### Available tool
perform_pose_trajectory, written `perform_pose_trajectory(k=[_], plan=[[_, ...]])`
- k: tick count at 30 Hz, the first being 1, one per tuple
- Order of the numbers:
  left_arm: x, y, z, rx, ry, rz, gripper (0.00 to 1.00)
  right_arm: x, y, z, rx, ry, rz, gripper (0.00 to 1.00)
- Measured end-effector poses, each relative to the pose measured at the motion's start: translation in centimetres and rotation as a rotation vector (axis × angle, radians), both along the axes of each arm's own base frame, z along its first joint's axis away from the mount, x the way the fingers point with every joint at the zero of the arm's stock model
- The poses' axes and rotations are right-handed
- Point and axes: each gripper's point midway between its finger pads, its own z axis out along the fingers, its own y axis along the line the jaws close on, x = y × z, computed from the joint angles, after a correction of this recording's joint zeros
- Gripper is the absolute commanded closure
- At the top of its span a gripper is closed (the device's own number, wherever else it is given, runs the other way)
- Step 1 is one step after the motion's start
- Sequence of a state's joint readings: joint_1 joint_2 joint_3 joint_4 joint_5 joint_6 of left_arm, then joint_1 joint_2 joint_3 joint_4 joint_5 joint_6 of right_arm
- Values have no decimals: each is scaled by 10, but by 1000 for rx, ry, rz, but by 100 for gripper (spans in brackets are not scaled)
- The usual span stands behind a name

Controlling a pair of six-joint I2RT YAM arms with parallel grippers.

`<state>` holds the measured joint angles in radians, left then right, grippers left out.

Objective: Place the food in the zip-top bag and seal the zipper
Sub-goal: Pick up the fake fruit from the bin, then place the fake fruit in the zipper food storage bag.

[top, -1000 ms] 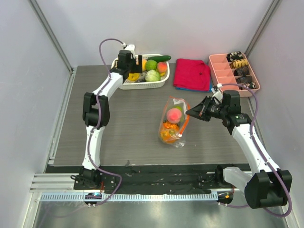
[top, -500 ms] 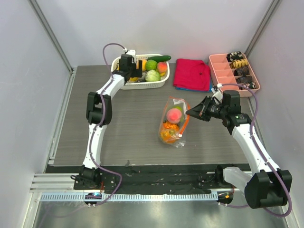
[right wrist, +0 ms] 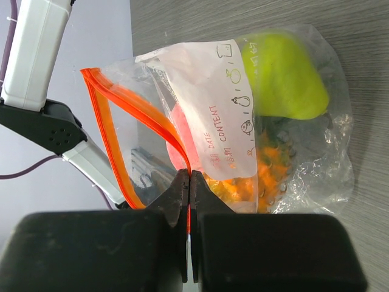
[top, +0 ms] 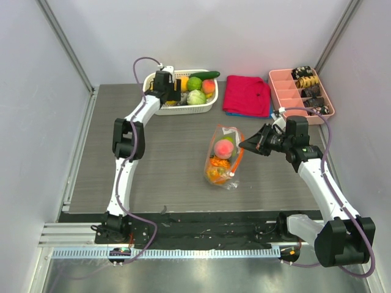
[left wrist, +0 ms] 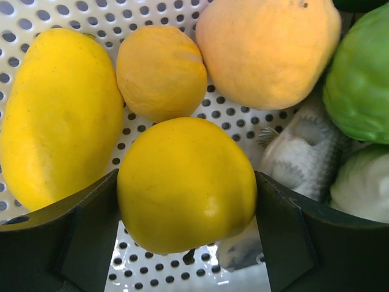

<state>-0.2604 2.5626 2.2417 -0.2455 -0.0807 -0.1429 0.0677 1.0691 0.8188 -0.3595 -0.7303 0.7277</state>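
In the left wrist view my left gripper [left wrist: 186, 185] sits low in the white basket [left wrist: 73, 15], its two fingers pressed against both sides of a round yellow fruit [left wrist: 182, 207] that rests on the basket floor. From above, that gripper [top: 173, 91] is at the basket's left end. The zip-top bag [top: 223, 160] lies mid-table holding a pink peach piece [top: 223, 146] and a frilly orange piece [top: 216, 169]. My right gripper [right wrist: 189, 176] is shut on the orange-red zipper [right wrist: 140, 118], holding the bag [right wrist: 304, 164] mouth open toward the left.
The basket [top: 183, 110] also holds a long yellow fruit [left wrist: 55, 115], a small orange-yellow one [left wrist: 161, 70], a large peach-coloured one [left wrist: 267, 48] and green pieces [left wrist: 361, 79]. A red cloth [top: 247, 94] and a pink compartment tray [top: 299, 91] lie at the back right.
My left gripper has moved further into the basket and its jaws have narrowed onto the yellow fruit. The right arm and the bag have not moved.
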Motion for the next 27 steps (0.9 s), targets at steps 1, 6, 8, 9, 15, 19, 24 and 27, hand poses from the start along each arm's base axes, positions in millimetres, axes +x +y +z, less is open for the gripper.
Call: perform_pose_trajectory(k=[1,6,8,9,15,19,24,27], plan=[[-2,-1,2,-6,8,-4,31,0,0,0,0,0,0,99],[-27,-12,56,-70,31,-76,35,0,0,0,-1,-1,1,99],[-47,-20,109,-124,0,-130,37,0,0,0,-3,-3,1,99],[-57,-24,133,-147,-17,-161,37,0,0,0,-3,-3,1,99],[-182,-65,317,-279,-226,-451,39,1,0,-2,-7,-2,3,99],[-280,-112,355,-304,-249,-692,39,1,0,-2,-6,1,4,99],[-360,-166,301,-271,-64,-912,39,0,1,5,12,8,0,99],[-385,-183,251,-224,89,-959,41,-1,2,11,30,12,-3,99]])
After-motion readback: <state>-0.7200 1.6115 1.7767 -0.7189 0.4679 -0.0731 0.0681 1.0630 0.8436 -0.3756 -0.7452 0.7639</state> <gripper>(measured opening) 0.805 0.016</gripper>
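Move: The left hand already has the yellow fruit between its fingers in the bin; the bag's open mouth, where it is taken, lies about 39 cm back, 23 cm to its right and 12 cm higher. Around it in the bin, the mango sits roughly 7 cm left and 3 cm farther out, the cabbage about 10 cm right and level with it. From the right hand, shut on the bag's rim, the mouth's middle is some 5 cm left, neither ahead nor back, and 2 cm below. The left hand keeps its grip on the yellow fruit and lifts it steeply out of the bin, then sweeps fast back towards the robot and to the right, some 39 cm back in all, turning clockwise about 55 degrees as it comes to the bag. It tops out about 35 cm up and then sinks some 10 cm towards the bag's mouth, while the right hand keeps the orange rim pinched and rises only about 1 cm at the end. ##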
